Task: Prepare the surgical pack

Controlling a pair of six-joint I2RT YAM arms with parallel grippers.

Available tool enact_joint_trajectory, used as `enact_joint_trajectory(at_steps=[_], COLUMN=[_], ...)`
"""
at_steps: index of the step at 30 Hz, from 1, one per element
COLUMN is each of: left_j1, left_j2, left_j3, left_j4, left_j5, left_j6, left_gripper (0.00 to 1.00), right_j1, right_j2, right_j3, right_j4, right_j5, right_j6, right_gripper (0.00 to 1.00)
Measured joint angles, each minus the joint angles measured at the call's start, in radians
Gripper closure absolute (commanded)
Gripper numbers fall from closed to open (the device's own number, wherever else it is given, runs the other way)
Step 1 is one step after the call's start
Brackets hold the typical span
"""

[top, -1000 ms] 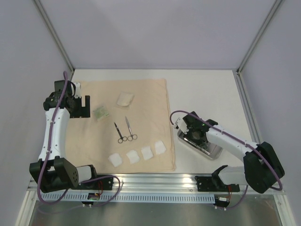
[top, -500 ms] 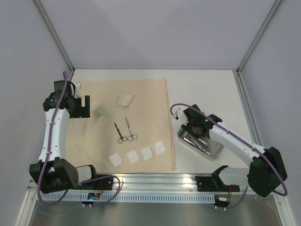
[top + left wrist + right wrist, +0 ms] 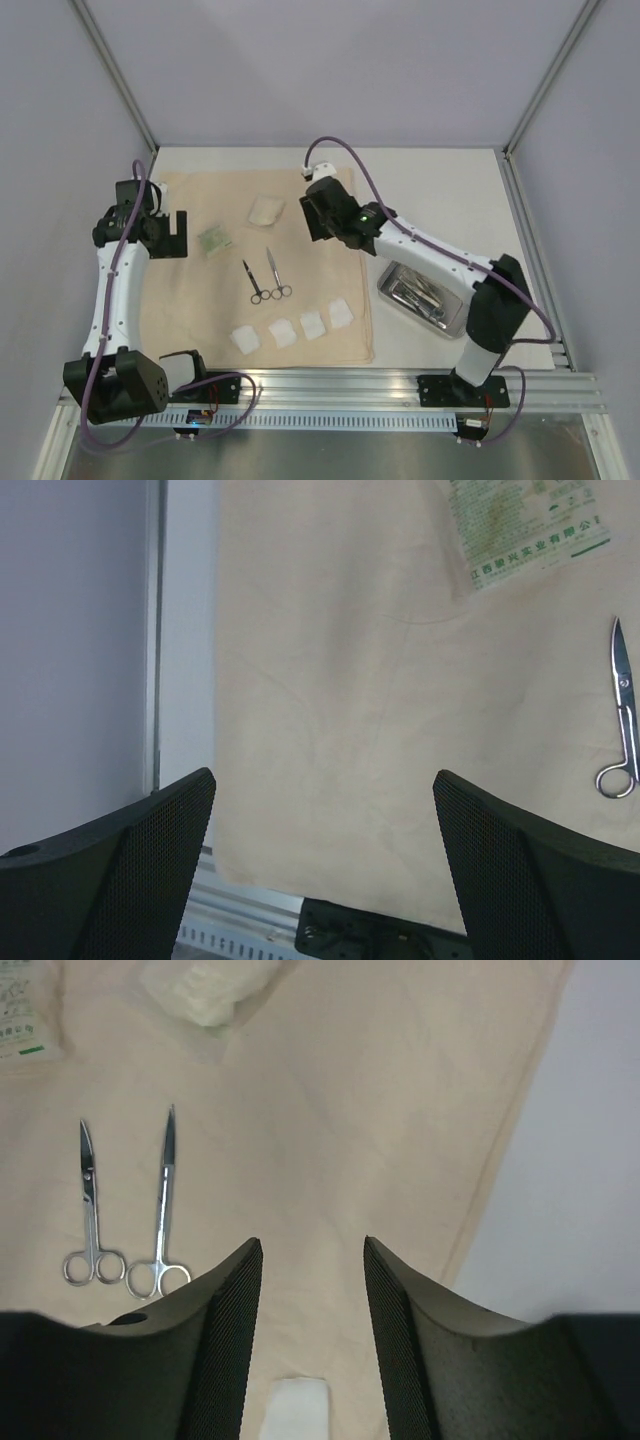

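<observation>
The beige cloth lies spread flat on the table's left half. On it are two pairs of scissors, a row of several white gauze squares, a white wad and a green-printed packet. The steel tray sits right of the cloth with metal instruments in it. My right gripper hovers open over the cloth's far right part, nothing between its fingers; in its wrist view the gripper looks down on the scissors and one gauze square. My left gripper stands wide open at the cloth's left edge.
Bare white table runs behind and to the right of the tray. Grey walls with metal posts close in the back and both sides. The aluminium rail with both arm bases borders the near edge. The left wrist view shows cloth, packet and scissors.
My right arm has risen from the tray and swung left and away over the cloth, its jaws opening on the way. Instruments stay in the tray. The left arm has barely moved.
</observation>
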Motion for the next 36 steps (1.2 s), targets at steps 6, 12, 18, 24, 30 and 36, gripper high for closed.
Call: enact_joint_trajectory(at_steps=[6,12,18,24,30,36], left_j1=[0.008,0.013,0.013,0.013,0.013,0.013], left_j2=[-0.025,-0.027,-0.032,-0.04,-0.043,-0.043], left_j3=[-0.046,-0.055,-0.055,-0.055,-0.055,-0.055], left_j4=[0.027,0.04,0.05,0.051,0.051,0.051], left_j5=[-0.053,-0.069,-0.064,-0.054,-0.05,-0.049], left_j6=[0.003,0.003,0.003,0.003,0.003,0.003], left_gripper=[0.0,0.0,0.0,0.0,0.0,0.0], right_j1=[0.11,0.183,0.199,0.2,0.2,0.206], right_j2=[0.349,0.504,0.656,0.739,0.744,0.759], right_j3=[0.306,0.417,0.509,0.533,0.533,0.554], right_j4=[-0.043,-0.079,-0.118,-0.154,-0.154,-0.162], right_j5=[0.007,0.002,-0.013,-0.008,-0.028,-0.032], right_j6=[0.104,0.132,0.139,0.144,0.154,0.15], right_gripper=[0.55,0.58,0.6,0.67,0.69,0.93])
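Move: The long scissors the right hand goes for lie about 15 cm to its left, 2 cm back and 18 cm below. The short scissors are some 5 cm left of them and 2 cm nearer the base; the white packet is about 16 cm beyond them and 2 cm left. The nearest gauze square lies roughly 14 cm back and 6 cm left of the right hand. From the left hand the long scissors are about 27 cm right and 5 cm ahead. The right hand drops about 18 cm, swinging 15 cm left to the long scissors, and pinches their shanks shut-fingered. ##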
